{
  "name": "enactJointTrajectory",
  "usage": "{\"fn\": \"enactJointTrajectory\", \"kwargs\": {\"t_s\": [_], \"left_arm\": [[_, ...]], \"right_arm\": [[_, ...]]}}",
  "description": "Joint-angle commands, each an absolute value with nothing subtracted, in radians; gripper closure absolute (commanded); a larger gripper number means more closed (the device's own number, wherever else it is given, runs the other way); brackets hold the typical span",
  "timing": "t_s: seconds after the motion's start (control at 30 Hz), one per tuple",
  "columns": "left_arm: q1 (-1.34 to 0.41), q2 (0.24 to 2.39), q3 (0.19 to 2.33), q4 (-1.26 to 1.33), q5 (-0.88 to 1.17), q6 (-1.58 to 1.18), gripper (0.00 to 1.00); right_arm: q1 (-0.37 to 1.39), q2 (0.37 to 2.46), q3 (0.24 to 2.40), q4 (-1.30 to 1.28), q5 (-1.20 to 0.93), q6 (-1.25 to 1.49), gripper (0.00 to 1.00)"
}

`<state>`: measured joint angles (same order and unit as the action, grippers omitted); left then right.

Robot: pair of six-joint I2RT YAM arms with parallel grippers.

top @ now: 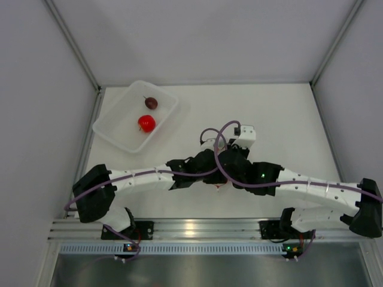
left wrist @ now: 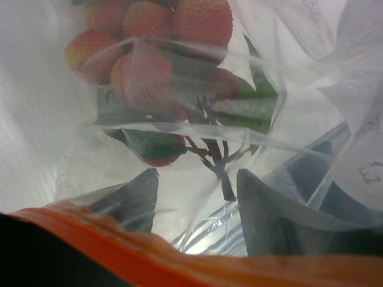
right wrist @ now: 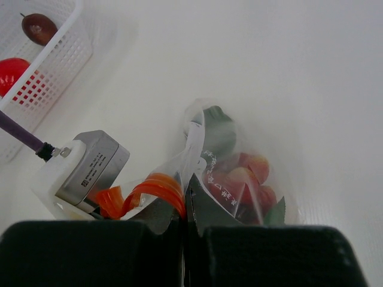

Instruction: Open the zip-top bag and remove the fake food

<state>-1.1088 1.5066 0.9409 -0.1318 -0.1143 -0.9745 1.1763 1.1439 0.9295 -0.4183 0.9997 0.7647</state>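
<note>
The zip-top bag (right wrist: 239,155) is held up over the white table between both arms, its orange zip strip (right wrist: 158,185) curled at the mouth. My right gripper (right wrist: 185,200) is shut on the bag's edge beside that strip. My left gripper (left wrist: 197,203) is open, its fingers (left wrist: 134,200) pushed inside the bag past the zip strip (left wrist: 179,263). Just ahead of them lies the fake food: a cluster of red balls with green leaves (left wrist: 155,36), its dark stem reaching between the fingertips. A green ball (right wrist: 218,134) sits deeper in the bag. From above, both grippers hide the bag.
A translucent tub (top: 114,134) at the back left holds a red tomato (top: 146,123) and a dark maroon ball (top: 151,103). The tub's perforated wall (right wrist: 66,54) shows in the right wrist view. Grey walls enclose the table on three sides.
</note>
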Motion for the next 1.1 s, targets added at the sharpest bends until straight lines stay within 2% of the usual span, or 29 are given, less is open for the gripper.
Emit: {"fn": "enactJointTrajectory", "kwargs": {"t_s": [0.0, 0.17, 0.3, 0.37, 0.47, 0.57, 0.9, 1.07], "left_arm": [[-1.127, 1.540, 0.991, -0.089, -0.113, -0.968, 0.40], [-1.129, 1.595, 1.017, -0.084, -0.103, -0.971, 0.50], [-1.131, 1.612, 1.025, -0.083, -0.113, -0.969, 0.64], [-1.131, 1.612, 1.023, -0.084, -0.115, -0.966, 0.76], [-1.131, 1.603, 1.013, -0.084, -0.127, -0.963, 0.84], [-1.131, 1.588, 1.000, -0.084, -0.147, -0.960, 1.00], [-1.118, 1.491, 0.946, -0.081, -0.216, -0.930, 1.00], [-1.101, 1.436, 0.937, -0.081, -0.210, -0.928, 1.00]], "right_arm": [[1.190, 1.152, 0.945, -0.342, 1.034, 0.784, 1.00], [1.190, 1.158, 0.950, -0.342, 1.031, 0.779, 1.00], [1.190, 1.160, 0.946, -0.344, 1.032, 0.779, 1.00], [1.190, 1.158, 0.945, -0.345, 1.032, 0.781, 1.00], [1.190, 1.152, 0.942, -0.348, 1.034, 0.781, 1.00], [1.190, 1.144, 0.936, -0.350, 1.035, 0.779, 1.00], [1.216, 1.091, 0.851, -0.218, 0.934, 0.626, 1.00], [1.258, 1.127, 0.848, -0.239, 0.962, 0.618, 1.00]]}}
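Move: The bare stem of the fake lychee bunch stands just past the left hand's open fingertips, already inside the bag: about 1 cm ahead, 2 cm to the right and 2 cm below. The berries lie some 4 cm ahead, 5 cm right and 6 cm down, with the green pepper about 10 cm ahead, 5 cm right and 7 cm down. From the right hand the stem is roughly 12 cm below, 3 cm back and 1 cm right. The lychee stem is what the left fingers reach for, going about 2 cm right and down into the bag and shutting almost fully to pinch it. The hand then draws back some 2 cm to the left and 1.5 cm up, edging forward. The right hand keeps its pinch on the orange-zipped rim, holds nearly still, then shifts back and left about 2 cm, dipping 1 cm and turning slightly counter-clockwise. ##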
